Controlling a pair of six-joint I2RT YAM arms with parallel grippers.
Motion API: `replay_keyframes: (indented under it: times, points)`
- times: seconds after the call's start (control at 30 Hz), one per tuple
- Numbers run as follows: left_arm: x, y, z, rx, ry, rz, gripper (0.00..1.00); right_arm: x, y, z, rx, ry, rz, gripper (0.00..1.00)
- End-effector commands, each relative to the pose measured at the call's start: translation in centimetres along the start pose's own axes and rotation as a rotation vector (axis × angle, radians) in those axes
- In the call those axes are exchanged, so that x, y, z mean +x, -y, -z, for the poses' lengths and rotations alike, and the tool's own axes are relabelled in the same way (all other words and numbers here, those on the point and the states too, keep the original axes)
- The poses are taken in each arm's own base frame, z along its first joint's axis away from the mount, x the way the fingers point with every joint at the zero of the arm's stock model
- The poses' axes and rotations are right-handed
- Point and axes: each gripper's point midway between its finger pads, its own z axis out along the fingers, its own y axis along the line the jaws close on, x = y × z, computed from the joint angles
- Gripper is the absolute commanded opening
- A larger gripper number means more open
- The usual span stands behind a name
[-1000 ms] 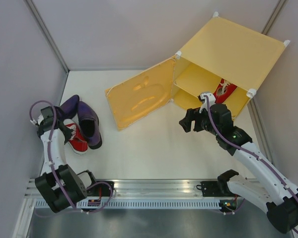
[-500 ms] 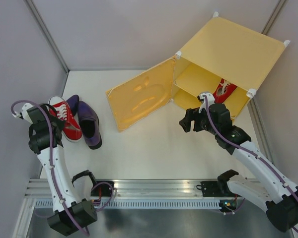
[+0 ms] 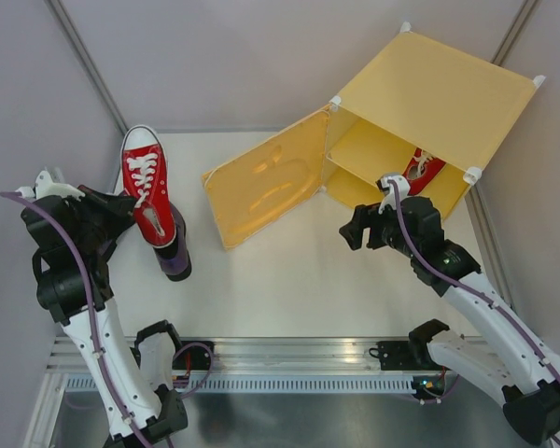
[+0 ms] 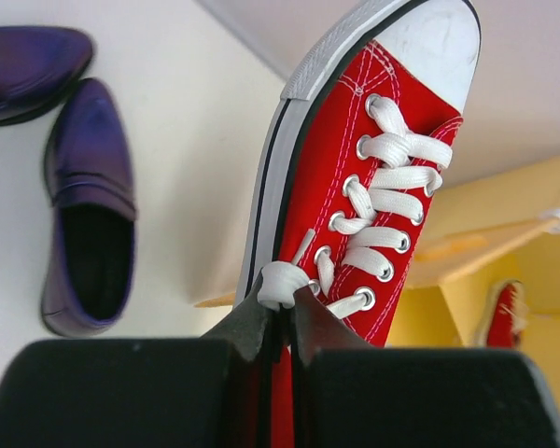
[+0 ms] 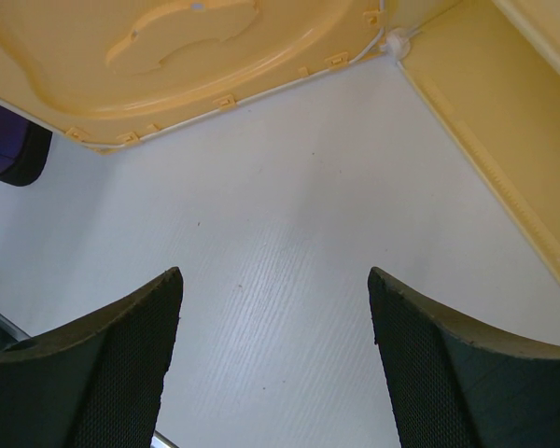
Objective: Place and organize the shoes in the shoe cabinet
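My left gripper (image 3: 129, 217) (image 4: 280, 313) is shut on the laces of a red sneaker (image 3: 147, 183) (image 4: 355, 177), at its middle, and holds it in the air, toe pointing away. Below it lie the purple loafers (image 3: 176, 254) (image 4: 86, 201), one mostly hidden under the sneaker in the top view. The yellow shoe cabinet (image 3: 439, 98) stands at the back right with its door (image 3: 266, 182) (image 5: 187, 65) swung open. Another red sneaker (image 3: 423, 166) (image 4: 504, 313) sits inside it. My right gripper (image 3: 354, 227) (image 5: 275, 299) hovers open and empty over the white table in front of the cabinet.
Grey walls close in on the left, back and right. The open door reaches out over the middle of the table (image 3: 289, 280). A metal rail (image 3: 289, 350) with both arm bases runs along the near edge.
The left arm has lifted the red sneaker from beside the loafers, carrying it up and toward the back. The right arm has barely shifted.
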Motion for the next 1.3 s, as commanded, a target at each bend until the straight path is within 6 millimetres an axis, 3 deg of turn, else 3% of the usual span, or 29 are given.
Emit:
replay_keyframes:
  times: [0.0, 0.23, 0.3, 0.63, 0.83, 0.87, 0.93, 0.97, 1.03, 1.07, 1.1, 1.23, 1.27]
  points:
    - [-2.2, 8.2, 4.5, 0.324, 0.042, -0.014, 0.02, -2.4, -0.7, 1.4, -0.010, 0.068, 0.015, 0.84]
    - [-2.4, 13.4, 8.0, 0.565, 0.004, -0.058, 0.02, -2.5, -0.8, 1.6, -0.013, 0.066, 0.018, 0.84]
    - [-1.6, 14.7, 8.7, 0.658, -0.065, -0.069, 0.02, -2.5, -0.8, 1.6, -0.010, 0.066, 0.016, 0.84]
    - [1.4, 16.6, 7.4, 0.776, -0.294, -0.032, 0.02, -3.8, -1.6, 1.6, -0.040, 0.105, -0.024, 0.84]
    - [8.6, 18.7, 3.8, 0.732, -0.484, -0.043, 0.02, -4.1, -1.5, 1.7, -0.028, 0.107, -0.036, 0.84]
    - [8.9, 18.6, 2.9, 0.692, -0.459, -0.044, 0.02, -4.2, -1.5, 1.8, -0.024, 0.110, -0.034, 0.84]
    - [10.2, 19.2, 3.0, 0.699, -0.471, -0.046, 0.02, -4.4, -1.3, 2.4, -0.006, 0.118, -0.031, 0.84]
    - [11.1, 18.9, 2.0, 0.665, -0.474, -0.040, 0.02, -4.6, -0.9, 2.7, 0.018, 0.130, -0.032, 0.84]
    - [13.2, 19.3, 2.1, 0.664, -0.517, -0.045, 0.02, -4.9, -0.3, 3.4, 0.055, 0.149, -0.034, 0.84]
    - [14.4, 18.9, 0.9, 0.614, -0.513, -0.050, 0.02, -5.0, -0.2, 3.6, 0.063, 0.153, -0.036, 0.84]
    - [16.2, 19.3, 1.4, 0.621, -0.547, -0.067, 0.02, -5.3, 0.6, 3.9, 0.112, 0.169, -0.043, 0.84]
    - [21.1, 18.6, -0.1, 0.544, -0.583, -0.087, 0.02, -5.8, 1.5, 4.8, 0.164, 0.199, -0.050, 0.84]
    - [21.4, 18.7, -0.8, 0.530, -0.553, -0.079, 0.02, -5.8, 1.5, 5.1, 0.165, 0.206, -0.050, 0.84]
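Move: The left hand already holds the red sneaker high over the table. From it, the open right gripper is about 45 cm to the right, 3 ahead and 15 lower. The open cabinet door's middle is some 30 cm right and 14 ahead; the near purple shoe is 8 cm ahead and 32 below. The held sneaker's middle is roughly 42 cm left of the right hand, 1 ahead and 15 above. The cabinet opening is 12 cm right and 15 ahead of the right hand. Sweeping right about 27 cm, the left hand carries the red sneaker across towards the right gripper, arching up some 10 cm and then sinking to finish about 6 cm below its start. It swings clockwise about 50 degrees, fingers still shut on the laced upper. Late on, the wide-open right hand also rises, about 5 cm overall, and drifts slightly right. ##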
